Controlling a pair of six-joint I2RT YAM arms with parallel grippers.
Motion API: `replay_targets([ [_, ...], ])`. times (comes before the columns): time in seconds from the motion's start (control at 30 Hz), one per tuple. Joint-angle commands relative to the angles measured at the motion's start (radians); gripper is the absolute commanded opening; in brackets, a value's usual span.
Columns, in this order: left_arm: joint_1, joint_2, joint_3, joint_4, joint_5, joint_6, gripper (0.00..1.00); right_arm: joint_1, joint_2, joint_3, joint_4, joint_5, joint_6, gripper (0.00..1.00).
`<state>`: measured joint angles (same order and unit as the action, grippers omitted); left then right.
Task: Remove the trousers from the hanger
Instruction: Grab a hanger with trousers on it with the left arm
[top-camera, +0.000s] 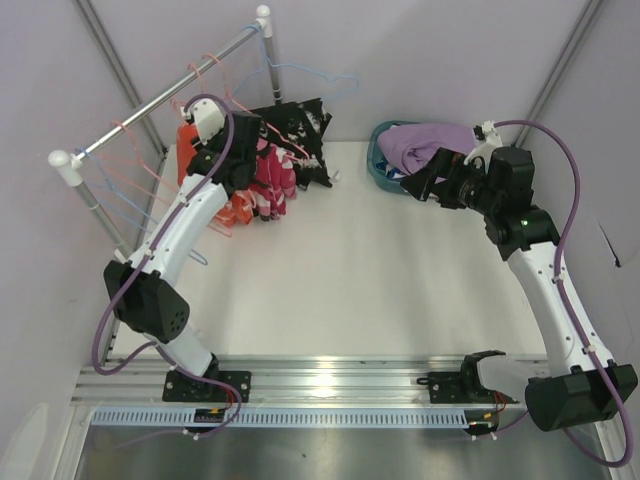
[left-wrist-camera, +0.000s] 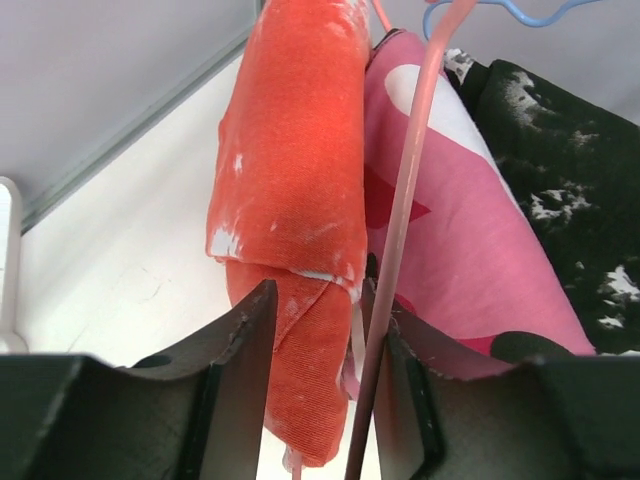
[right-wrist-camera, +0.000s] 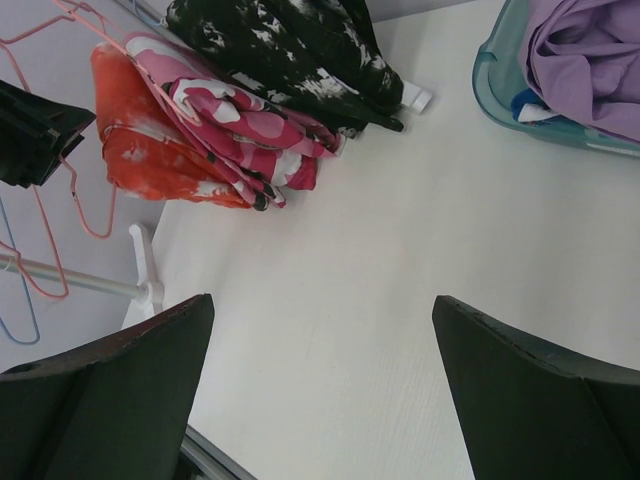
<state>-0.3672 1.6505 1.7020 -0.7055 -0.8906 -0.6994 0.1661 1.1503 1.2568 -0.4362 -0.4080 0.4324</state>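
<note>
Three pairs of trousers hang at the far left: orange (left-wrist-camera: 290, 180), pink-magenta patterned (left-wrist-camera: 470, 230) and black with white speckles (left-wrist-camera: 570, 180). From above they show as orange (top-camera: 237, 208), pink-magenta (top-camera: 275, 180) and black (top-camera: 300, 135). My left gripper (left-wrist-camera: 320, 300) is partly open and closing, its jaws either side of the orange pair's lower fold. A pink hanger wire (left-wrist-camera: 405, 200) runs down against the right finger. A lavender pair (top-camera: 425, 145) lies in the teal basket (top-camera: 380, 170). My right gripper (right-wrist-camera: 322, 310) hangs wide open over bare table beside the basket, holding nothing.
The metal rail (top-camera: 160, 100) runs diagonally at the back left with several empty pink and blue wire hangers (top-camera: 120, 190) on it. Its white foot (right-wrist-camera: 145, 270) stands on the table. A blue hanger (left-wrist-camera: 520, 12) carries the black pair. Grey walls close the back.
</note>
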Motion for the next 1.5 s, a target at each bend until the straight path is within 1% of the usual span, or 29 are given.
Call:
replay_targets([
  [0.0,0.001,0.003,0.048,-0.017,-0.071,0.038,0.44,-0.004,-0.031,-0.002,0.019,0.006,-0.009,0.99],
  [0.13,-0.015,0.002,0.045,-0.006,-0.122,0.07,0.39,-0.005,-0.027,-0.005,0.024,0.001,-0.006,0.99],
  [0.2,-0.022,0.006,0.044,-0.006,-0.157,0.087,0.33,-0.004,-0.024,-0.008,0.028,-0.003,-0.003,0.99],
  [0.23,-0.025,0.009,0.044,-0.008,-0.165,0.089,0.26,-0.004,-0.024,-0.008,0.031,-0.005,-0.004,0.99],
  [0.3,-0.027,0.009,0.039,-0.005,-0.171,0.089,0.17,-0.004,-0.024,-0.008,0.03,-0.005,-0.003,0.99],
  [0.33,-0.027,0.009,0.041,-0.002,-0.169,0.089,0.06,-0.004,-0.026,-0.008,0.028,-0.005,-0.001,0.99],
  [0.37,-0.027,0.009,0.042,0.001,-0.169,0.09,0.0,-0.004,-0.027,-0.008,0.027,-0.003,-0.004,0.99],
  [0.6,-0.035,-0.037,0.084,0.037,-0.218,0.097,0.0,-0.004,-0.029,-0.01,0.043,-0.02,-0.007,0.99],
  [0.63,-0.035,-0.041,0.114,0.04,-0.228,0.106,0.0,-0.004,-0.029,-0.011,0.054,-0.025,-0.006,0.99],
  [0.9,-0.047,-0.081,0.202,0.109,-0.249,0.195,0.0,0.001,-0.021,-0.022,0.106,-0.057,-0.004,0.99],
  [0.93,-0.05,-0.08,0.205,0.109,-0.249,0.21,0.0,0.001,-0.018,-0.022,0.109,-0.058,-0.003,0.99],
  [0.97,-0.052,-0.077,0.24,0.101,-0.252,0.212,0.0,0.001,-0.015,-0.02,0.113,-0.063,-0.001,1.0],
  [1.1,-0.084,-0.096,0.255,0.046,-0.255,0.198,0.0,0.004,-0.009,-0.019,0.135,-0.084,-0.006,0.99],
  [1.17,-0.111,-0.121,0.255,0.006,-0.242,0.143,0.0,0.007,-0.006,-0.023,0.154,-0.123,-0.018,0.99],
  [1.2,-0.124,-0.129,0.251,-0.029,-0.225,0.124,0.0,0.01,-0.009,-0.03,0.192,-0.147,-0.032,1.0],
  [1.23,-0.153,-0.136,0.239,-0.038,-0.222,0.1,0.0,0.025,-0.014,-0.043,0.207,-0.17,-0.049,0.99],
  [1.3,-0.189,-0.155,0.225,-0.054,-0.231,0.087,0.0,0.052,-0.03,-0.054,0.237,-0.151,-0.112,0.99],
  [1.37,-0.252,-0.159,0.225,-0.064,-0.245,0.078,0.0,0.095,-0.034,-0.05,0.232,-0.101,-0.174,0.99],
  [1.47,-0.343,-0.159,0.248,-0.09,-0.291,0.058,0.0,0.131,-0.024,-0.042,0.217,-0.058,-0.218,0.99],
])
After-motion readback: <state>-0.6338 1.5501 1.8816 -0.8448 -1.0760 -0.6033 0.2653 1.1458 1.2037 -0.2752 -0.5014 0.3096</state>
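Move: The coral hanger's wire already runs between the left gripper's half-open fingers, about 1 cm right of their midpoint. Its orange trousers hang about 4 cm ahead, 5 cm left and 10 cm lower; the pink trousers some 10 cm ahead and 2 cm right, and the black trousers roughly 14 cm ahead and 10 cm right, both about 12 cm below. From the right gripper that wire lies around 10 cm ahead, 38 cm left and 3 cm lower. Shut the left gripper on the coral hanger's wire while rolling its left side up slightly. Keep the pinch and lift about 10 cm, first straight up, then swinging back and right some 6 cm each as the orange trousers come away from the pink ones. Late on, bring the wide-open right gripper about 4 cm left towards it, turning counter-clockwise. ##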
